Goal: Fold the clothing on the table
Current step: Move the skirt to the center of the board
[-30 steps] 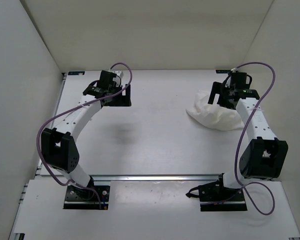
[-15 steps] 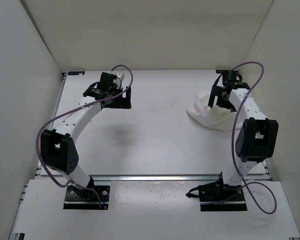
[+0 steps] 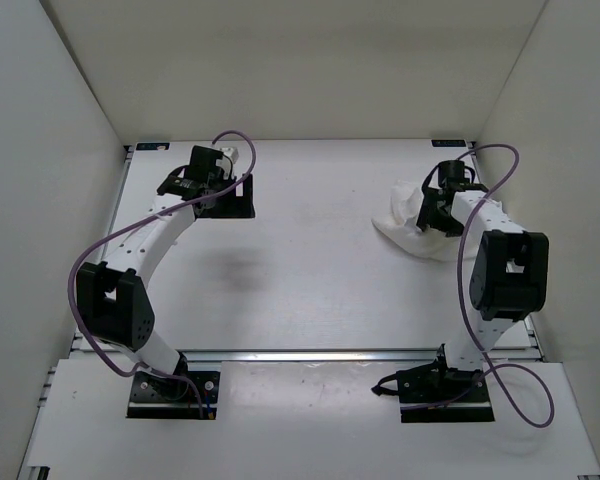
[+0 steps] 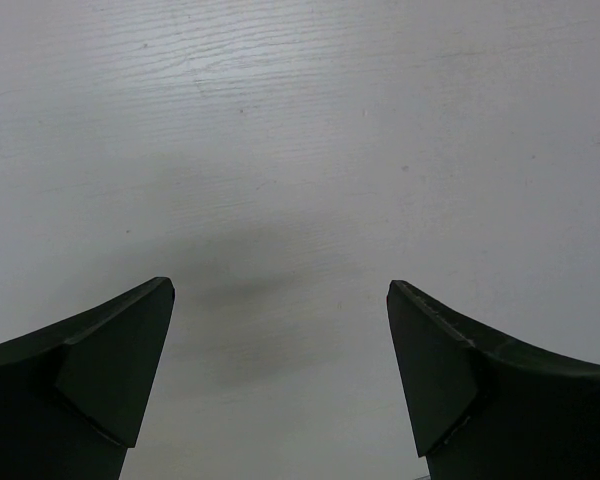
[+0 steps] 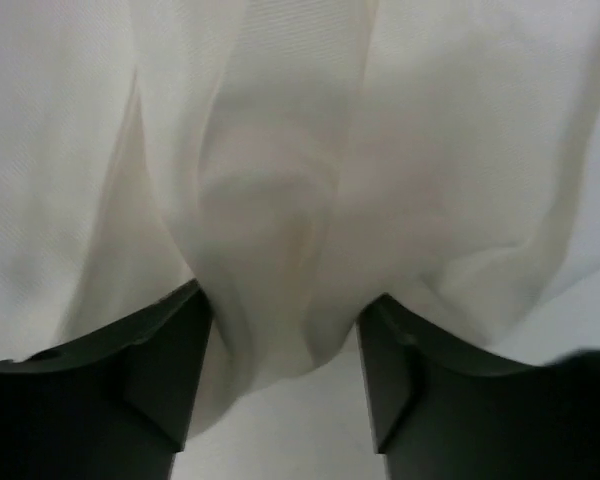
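Observation:
The clothing point(image 3: 405, 226), a crumpled white heap, lies at the back right of the table point(image 3: 300, 280). My right gripper point(image 3: 433, 212) is down on the heap's right side. In the right wrist view a hanging fold of the clothing point(image 5: 280, 190) fills the gap between the two dark fingers point(image 5: 160, 370), which stand partly closed and touch it on both sides; the right gripper point(image 5: 285, 335) is still open around it. My left gripper point(image 3: 235, 198) hovers over bare table at the back left, well apart from the clothing. It point(image 4: 280, 330) is wide open with nothing between its fingers.
White walls point(image 3: 70, 120) enclose the table on the left, back and right. A metal rail point(image 3: 300, 354) runs along the front edge by the arm bases. Purple cables point(image 3: 485, 200) loop over both arms.
The right arm has dropped onto the clothing, and its jaws have narrowed around a fold. The left gripper has shifted slightly left.

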You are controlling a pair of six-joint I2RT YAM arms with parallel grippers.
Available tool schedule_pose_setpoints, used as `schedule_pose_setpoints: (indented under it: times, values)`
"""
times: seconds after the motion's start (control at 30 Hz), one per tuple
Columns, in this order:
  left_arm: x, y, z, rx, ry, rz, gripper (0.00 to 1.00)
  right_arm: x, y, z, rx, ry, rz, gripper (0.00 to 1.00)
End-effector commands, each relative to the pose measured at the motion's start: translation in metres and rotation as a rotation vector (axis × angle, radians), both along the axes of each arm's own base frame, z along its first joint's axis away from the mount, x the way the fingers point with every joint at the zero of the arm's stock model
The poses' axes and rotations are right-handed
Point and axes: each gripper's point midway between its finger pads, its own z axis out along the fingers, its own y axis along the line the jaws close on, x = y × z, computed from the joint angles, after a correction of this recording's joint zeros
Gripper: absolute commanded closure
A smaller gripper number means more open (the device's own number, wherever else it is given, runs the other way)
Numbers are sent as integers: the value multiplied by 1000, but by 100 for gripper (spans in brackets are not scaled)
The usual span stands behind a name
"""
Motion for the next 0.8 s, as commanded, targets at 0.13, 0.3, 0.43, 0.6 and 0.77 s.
schedule_pose_setpoints:
  times: [0.13,0.3,0.43,0.6,0.77]
  values:
    - [-6,7,22,-24,-35,-5,1,32,11,-12,11,-71,-13,100]
    - [-11,7,23,-64,-39,-5,1,59,22,19,45,-167,30,100]
    - [-13,-1,21,-101,-33,-34,1,106,68,93,133,-370,151,100]
    - [-9,15,38,-91,-76,36,1,131,184,202,256,-502,492,100]
    - [-6,56,67,-45,-161,211,1,98,279,346,234,-756,706,100]
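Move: Close under the right hand lies the skirt, its middle roughly 4 cm to the right, level fore and aft and some 3 cm below, with a fold already between the narrowing fingers. The bare centre of the board is about 26 cm to this hand's left and 4 cm back; the black clamp on the far edge stands some 20 cm ahead, 4 cm right. From the left hand the skirt lies about 42 cm right, 3 cm back and 12 cm down. Sinking a last 2–3 cm into the skirt, the right hand shuts its fingers on the fold, then sweeps it fast upward, leftward and forward, ending some 27 cm higher and 23 cm farther left than it began. The wrist tips the fingers up towards forward and turns counter-clockwise, about 50 degrees in all. The left hand, still open and empty, drifts about 3 cm left and slightly up. ##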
